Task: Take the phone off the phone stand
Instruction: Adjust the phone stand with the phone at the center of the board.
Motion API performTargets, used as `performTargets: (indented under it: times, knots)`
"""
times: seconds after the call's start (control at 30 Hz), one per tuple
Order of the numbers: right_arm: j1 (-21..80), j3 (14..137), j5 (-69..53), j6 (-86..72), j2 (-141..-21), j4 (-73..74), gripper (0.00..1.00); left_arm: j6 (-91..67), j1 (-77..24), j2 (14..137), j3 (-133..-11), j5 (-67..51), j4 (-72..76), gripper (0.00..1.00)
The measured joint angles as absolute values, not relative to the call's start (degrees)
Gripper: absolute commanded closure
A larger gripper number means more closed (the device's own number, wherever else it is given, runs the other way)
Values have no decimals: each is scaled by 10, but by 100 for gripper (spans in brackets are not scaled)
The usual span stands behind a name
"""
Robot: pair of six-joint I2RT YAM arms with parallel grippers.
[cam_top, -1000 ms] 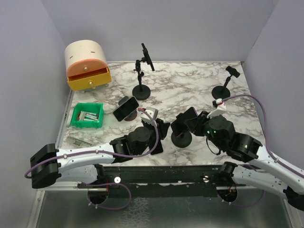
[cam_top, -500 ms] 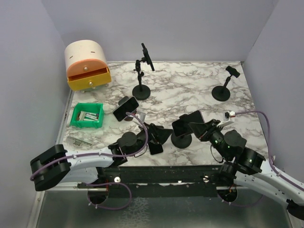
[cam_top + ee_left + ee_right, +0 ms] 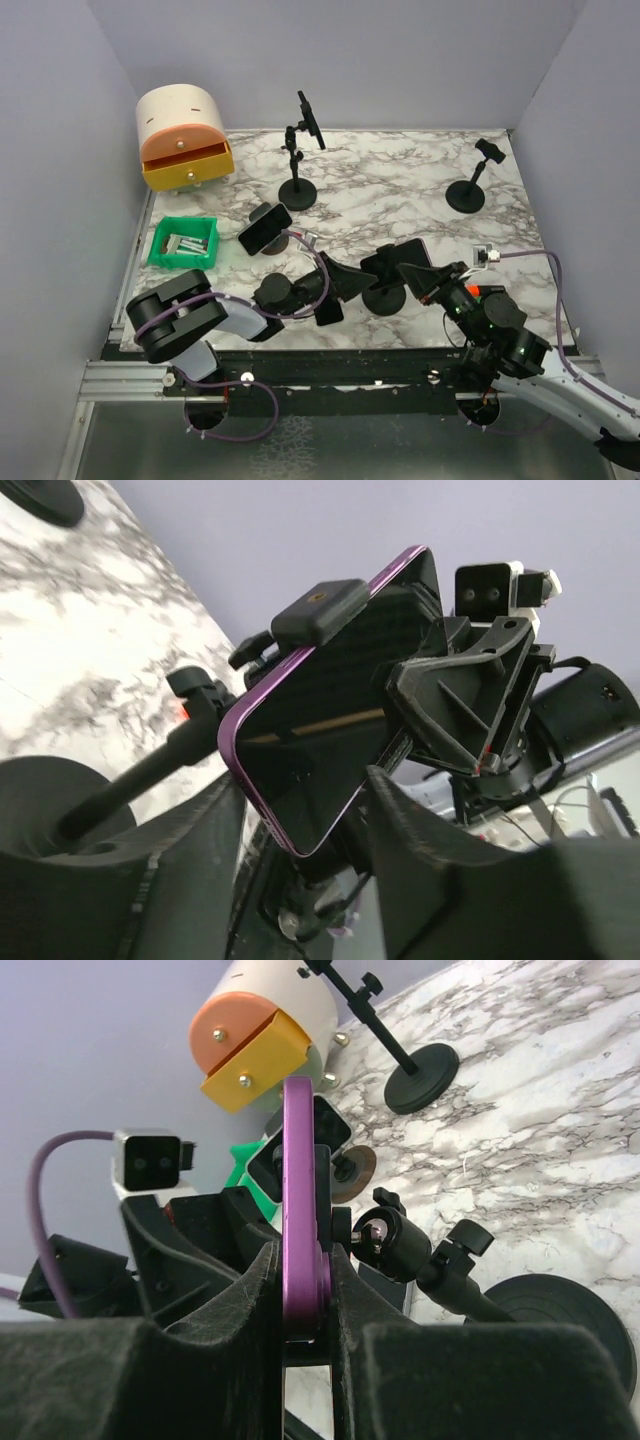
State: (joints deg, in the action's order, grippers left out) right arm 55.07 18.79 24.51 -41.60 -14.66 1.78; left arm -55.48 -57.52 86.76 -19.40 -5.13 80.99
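The phone [image 3: 413, 252], purple-edged with a dark screen, sits tilted in the clamp of the near phone stand [image 3: 385, 294]. My right gripper [image 3: 432, 278] is shut on the phone's right end. In the right wrist view the purple phone [image 3: 299, 1200] is pinched edge-on in the right gripper [image 3: 303, 1300], with the stand's ball joint [image 3: 396, 1244] just beside it. My left gripper [image 3: 348, 283] hovers at the stand's left side. In the left wrist view the left gripper [image 3: 300, 880] is open, its jaws either side of the lower corner of the phone [image 3: 320, 730], and the stand clamp [image 3: 322, 611] grips the phone's top edge.
A second phone [image 3: 265, 228] rests on a low holder at mid left. A tall stand [image 3: 297, 190] with a dark phone is at the back, and an empty stand [image 3: 467, 193] at the back right. A green bin [image 3: 183, 243] and an orange-drawer box [image 3: 183, 135] sit on the left.
My left arm folded back, its gripper slid right to the stand and its jaws spread. The right gripper stayed about where it was, still holding the phone.
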Motion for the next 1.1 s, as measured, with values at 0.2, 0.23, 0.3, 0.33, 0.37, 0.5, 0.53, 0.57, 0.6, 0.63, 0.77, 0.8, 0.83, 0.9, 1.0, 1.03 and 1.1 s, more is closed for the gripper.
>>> performTargets:
  times: [0.2,0.23,0.3,0.33,0.37,0.5,0.53,0.57,0.6,0.63,0.77,0.8,0.83,0.9,1.0,1.03,1.1]
  knots:
    - [551,156,241,-407,-107,-8,100,-597,-569,924,-203,-96,839,70]
    - [551,154,240,-405,-105,-9,100,-603,-568,925,-206,-102,842,76]
    - [551,152,238,-404,-104,-14,100,-606,-566,926,-211,-110,843,89]
    - [550,152,238,-405,-104,-16,100,-611,-564,926,-212,-112,843,97]
    - [549,152,238,-405,-104,-17,100,-616,-562,926,-213,-114,844,100]
    - [549,157,233,-404,-102,-14,46,-623,-554,920,-212,-128,847,100]
    - [549,165,232,-400,-103,-3,36,-622,-553,917,-212,-131,847,100]
    - [549,175,230,-397,-107,15,28,-614,-550,908,-213,-136,843,100]
    - [549,189,230,-391,-114,38,23,-606,-550,898,-213,-139,836,100]
    - [549,206,229,-385,-123,61,18,-592,-549,884,-213,-143,822,100]
    - [549,291,230,-353,-162,165,14,-532,-540,798,-228,-159,716,100]
    - [549,311,231,-345,-171,189,14,-522,-540,784,-232,-163,699,100]
    - [549,330,231,-335,-178,211,13,-505,-539,767,-241,-170,670,100]
    - [549,364,233,-315,-186,249,13,-479,-537,746,-259,-183,624,100]
    - [549,409,233,-275,-195,291,15,-425,-530,731,-304,-213,530,100]
    - [549,424,233,-260,-200,303,16,-413,-529,731,-315,-220,510,100]
    - [549,453,230,-228,-216,322,16,-373,-524,731,-346,-242,452,100]
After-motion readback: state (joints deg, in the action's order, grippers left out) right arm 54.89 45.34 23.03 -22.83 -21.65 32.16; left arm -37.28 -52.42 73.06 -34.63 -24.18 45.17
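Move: The phone on the stand has its middle about 7 cm right, 2 ahead and 2 above the open left hand, its near corner just before the fingers. The stand's base lies some 8 cm right, 3 ahead and 19 below the left hand; the loose phone on the board about 9 left, 3 ahead, 19 below. The right hand still grips the phone's right end, its middle some 6 cm left and 2 ahead. The left hand pinches the phone's left end and rises about 5 cm; the right opens, leaving up and right. ##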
